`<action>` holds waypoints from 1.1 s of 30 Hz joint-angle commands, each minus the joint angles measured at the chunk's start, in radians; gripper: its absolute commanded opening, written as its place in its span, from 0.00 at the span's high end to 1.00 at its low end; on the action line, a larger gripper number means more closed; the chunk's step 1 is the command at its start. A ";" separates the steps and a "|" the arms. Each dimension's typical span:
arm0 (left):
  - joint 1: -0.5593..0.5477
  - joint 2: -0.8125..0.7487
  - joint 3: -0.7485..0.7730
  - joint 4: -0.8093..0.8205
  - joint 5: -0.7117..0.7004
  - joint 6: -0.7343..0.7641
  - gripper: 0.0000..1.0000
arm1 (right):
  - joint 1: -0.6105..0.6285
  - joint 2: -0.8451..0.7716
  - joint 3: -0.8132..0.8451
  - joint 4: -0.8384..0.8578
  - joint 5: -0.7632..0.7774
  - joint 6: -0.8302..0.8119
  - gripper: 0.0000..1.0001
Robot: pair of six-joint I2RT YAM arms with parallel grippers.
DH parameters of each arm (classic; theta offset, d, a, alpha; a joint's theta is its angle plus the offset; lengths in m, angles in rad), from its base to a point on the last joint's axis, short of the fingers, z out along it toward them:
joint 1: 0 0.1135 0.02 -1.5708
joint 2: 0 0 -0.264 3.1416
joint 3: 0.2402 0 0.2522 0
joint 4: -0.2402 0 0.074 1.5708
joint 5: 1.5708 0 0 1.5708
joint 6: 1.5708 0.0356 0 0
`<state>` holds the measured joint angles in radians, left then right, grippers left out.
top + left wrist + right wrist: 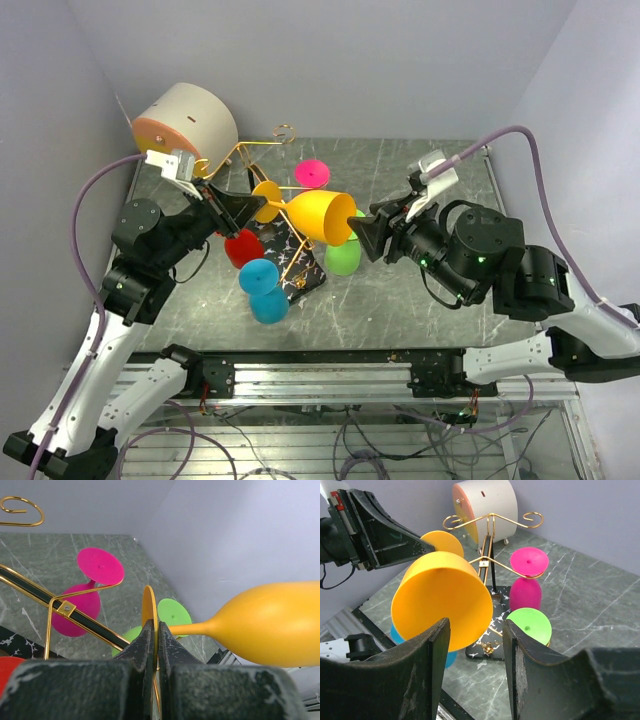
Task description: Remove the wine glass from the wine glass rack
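Observation:
A yellow wine glass (320,215) lies sideways in the air above the wine glass rack (290,262), a gold wire stand on a black veined base. My left gripper (252,206) is shut on the glass's round foot (148,605), which shows edge-on between the fingers. The bowl (270,622) points right, away from it. My right gripper (360,230) stands open at the bowl's mouth (445,597), with the rim between its fingers (432,645). A gold rack arm (65,607) runs close under the left fingers.
Pink (526,585), green (530,625), blue (265,290) and red (243,247) glasses hang on or stand around the rack. A round beige drum (190,120) sits at the back left. Walls close in on the left, back and right.

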<state>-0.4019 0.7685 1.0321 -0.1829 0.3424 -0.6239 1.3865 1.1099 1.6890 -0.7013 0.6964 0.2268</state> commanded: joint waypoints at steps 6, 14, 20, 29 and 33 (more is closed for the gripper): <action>0.002 -0.042 0.016 0.088 0.059 0.001 0.93 | -0.007 0.037 0.043 0.008 0.029 -0.041 0.54; 0.002 -0.057 0.008 0.136 0.130 -0.017 0.93 | -0.022 0.090 0.052 0.044 -0.034 -0.080 0.66; 0.002 -0.054 0.024 0.081 0.078 0.012 0.93 | -0.116 0.163 0.106 0.049 -0.117 -0.089 1.00; 0.002 0.032 0.153 -0.183 -0.304 0.130 0.44 | -0.530 0.266 0.266 0.080 -0.355 -0.089 1.00; 0.002 0.077 0.195 -0.254 -0.461 0.177 0.45 | -0.742 0.452 0.512 -0.021 -0.441 -0.082 1.00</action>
<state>-0.3965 0.8188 1.1767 -0.3359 0.0971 -0.5190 0.7929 1.4422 2.0155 -0.6758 0.3660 0.1474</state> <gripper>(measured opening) 0.557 0.015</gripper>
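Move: The left hand already pinches the orange wine glass by its foot; the glass's middle lies about 8 cm to its right and 1 cm back, roughly level. From the open right hand, that middle is some 12 cm left and 2 cm ahead, level. From the right hand the green glass hangs 11 cm ahead, 1 cm left and 28 cm below, the pink one 23 ahead, 8 left and 25 below. The right fingers close on one side of the orange glass's rim as the hand eases about 4 cm left. The left hand, which first draws back and up a little with the foot, then opens, lets go and shifts forward-left clear of it. Pinching the rim, the right hand sweeps roughly 15 cm forward, turning some 15 degrees clockwise and rising slightly at the end. ##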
